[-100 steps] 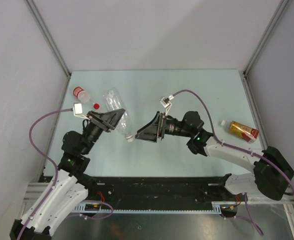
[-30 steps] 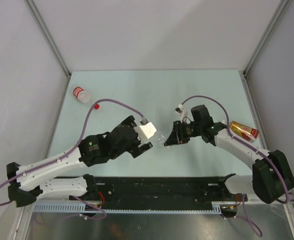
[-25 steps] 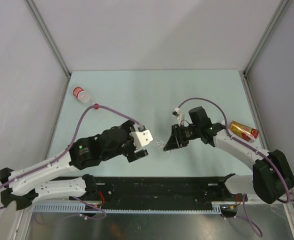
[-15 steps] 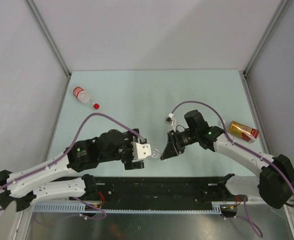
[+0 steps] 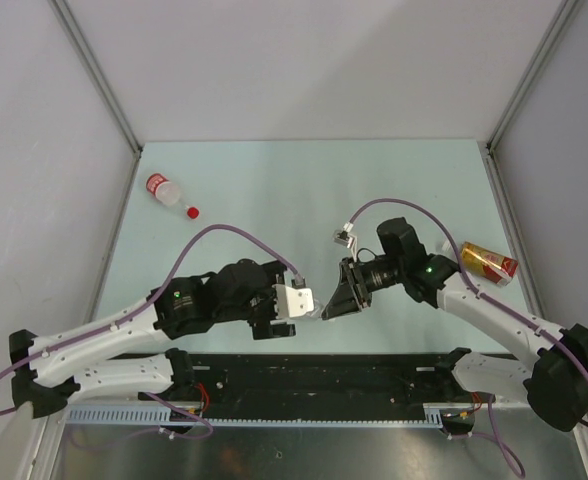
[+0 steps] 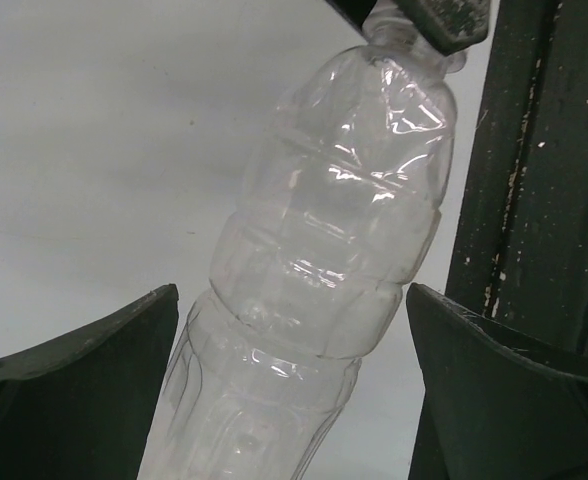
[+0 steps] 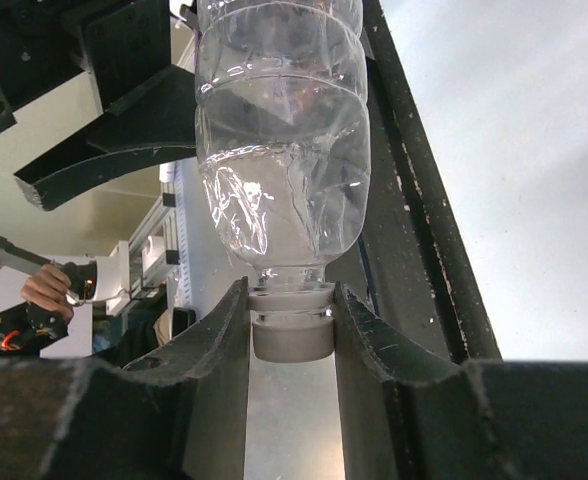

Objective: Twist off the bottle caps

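The clear crinkled bottle (image 6: 324,250) hangs between both grippers near the table's front edge; from above only a sliver of it (image 5: 315,298) shows. My right gripper (image 7: 292,325) is shut on its white cap (image 7: 292,338), neck pointing into the jaws. My left gripper (image 6: 292,295) stands open around the bottle's body, with a gap on the right side. In the top view the left gripper (image 5: 294,308) and right gripper (image 5: 327,310) face each other. A bottle with a red label (image 5: 162,188) lies at the back left, a red cap (image 5: 192,212) on its neck. The amber bottle (image 5: 489,262) lies at the right.
A black rail (image 5: 324,372) runs along the table's near edge, right under the held bottle. Grey walls with metal posts (image 5: 94,75) close in the left, back and right sides. The right forearm (image 5: 474,300) passes close by the amber bottle.
Both grippers and the bottle have moved toward the table's near edge. The left wrist has turned and shifted right. The right gripper stays shut on the cap, the left stays open.
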`<state>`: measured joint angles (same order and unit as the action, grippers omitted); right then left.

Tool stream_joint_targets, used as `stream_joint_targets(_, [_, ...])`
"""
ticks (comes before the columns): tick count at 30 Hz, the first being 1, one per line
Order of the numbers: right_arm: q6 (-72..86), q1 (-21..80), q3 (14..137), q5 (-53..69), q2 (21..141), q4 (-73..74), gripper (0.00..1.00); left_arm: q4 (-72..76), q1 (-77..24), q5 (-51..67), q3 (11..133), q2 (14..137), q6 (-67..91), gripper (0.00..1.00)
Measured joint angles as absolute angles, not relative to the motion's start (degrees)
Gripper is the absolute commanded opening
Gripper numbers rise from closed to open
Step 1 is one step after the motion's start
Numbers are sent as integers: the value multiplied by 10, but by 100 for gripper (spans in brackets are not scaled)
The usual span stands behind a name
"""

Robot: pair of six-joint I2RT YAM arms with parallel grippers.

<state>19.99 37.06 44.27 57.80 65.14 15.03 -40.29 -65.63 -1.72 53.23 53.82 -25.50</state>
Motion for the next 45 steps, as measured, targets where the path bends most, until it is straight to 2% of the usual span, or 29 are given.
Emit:
stream_joint_targets(3, [210,371,443,582,650,144,0,-404,-656,-33,530,538,-255,91])
stream_joint_targets(7, [224,370,443,587,649,131,0,-406,-656,-44,528,543,-255,72])
stream_joint_targets(11, [238,360,443,583,646,114,0,-409,-656,-43,528,554,-254,57])
stream_joint_targets(13, [247,351,443,576,640,106,6,-411,-657,-44,528,562,-253,51])
stream_joint_targets(16, [268,330,442,560,620,90,23,-406,-656,-50,533,570,-245,43])
stream_joint_targets(20, [329,280,439,541,574,40,63,-366,-653,-67,554,583,-227,38])
stream_joint_targets(24, [396,224,441,489,531,-62,91,-378,-655,-46,562,610,-208,34])
stream_joint_targets(25, [408,213,442,472,521,-86,95,-383,-656,-37,562,620,-200,34])
stream_joint_targets(31, [439,199,444,392,484,-143,99,-345,-657,-1,526,625,-126,36])
stream_joint_targets(37, [439,201,444,332,481,-115,99,-215,-657,7,451,563,-20,44])
stream_joint_targets(45, [408,266,444,304,481,-83,100,-8,-644,30,362,501,126,45])
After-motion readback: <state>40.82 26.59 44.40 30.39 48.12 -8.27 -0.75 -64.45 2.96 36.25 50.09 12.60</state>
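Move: The clear bottle's body already lies between the left gripper's open fingers, its middle about 1 cm to the left of that hand point and 2 cm below it, level fore and aft. The right fingers are already shut at the bottle's neck, with the cap right at their tips, about 1 cm below. From the left hand that cap is roughly 9 cm to the right and 2 cm nearer the bases. The body's middle sits some 10 cm to the right hand's left and 2 cm ahead. Close the left gripper on the bottle's body, then open the right fingers wide off the neck while that hand swings about 12 cm forward and 15 cm up, drifting right and turning clockwise; ease it a couple of centimetres back and left. Keep the left grip, dip slightly, then carry the bottle some 7 cm right and up again, tipping the fingers up roughly 40 degrees. ##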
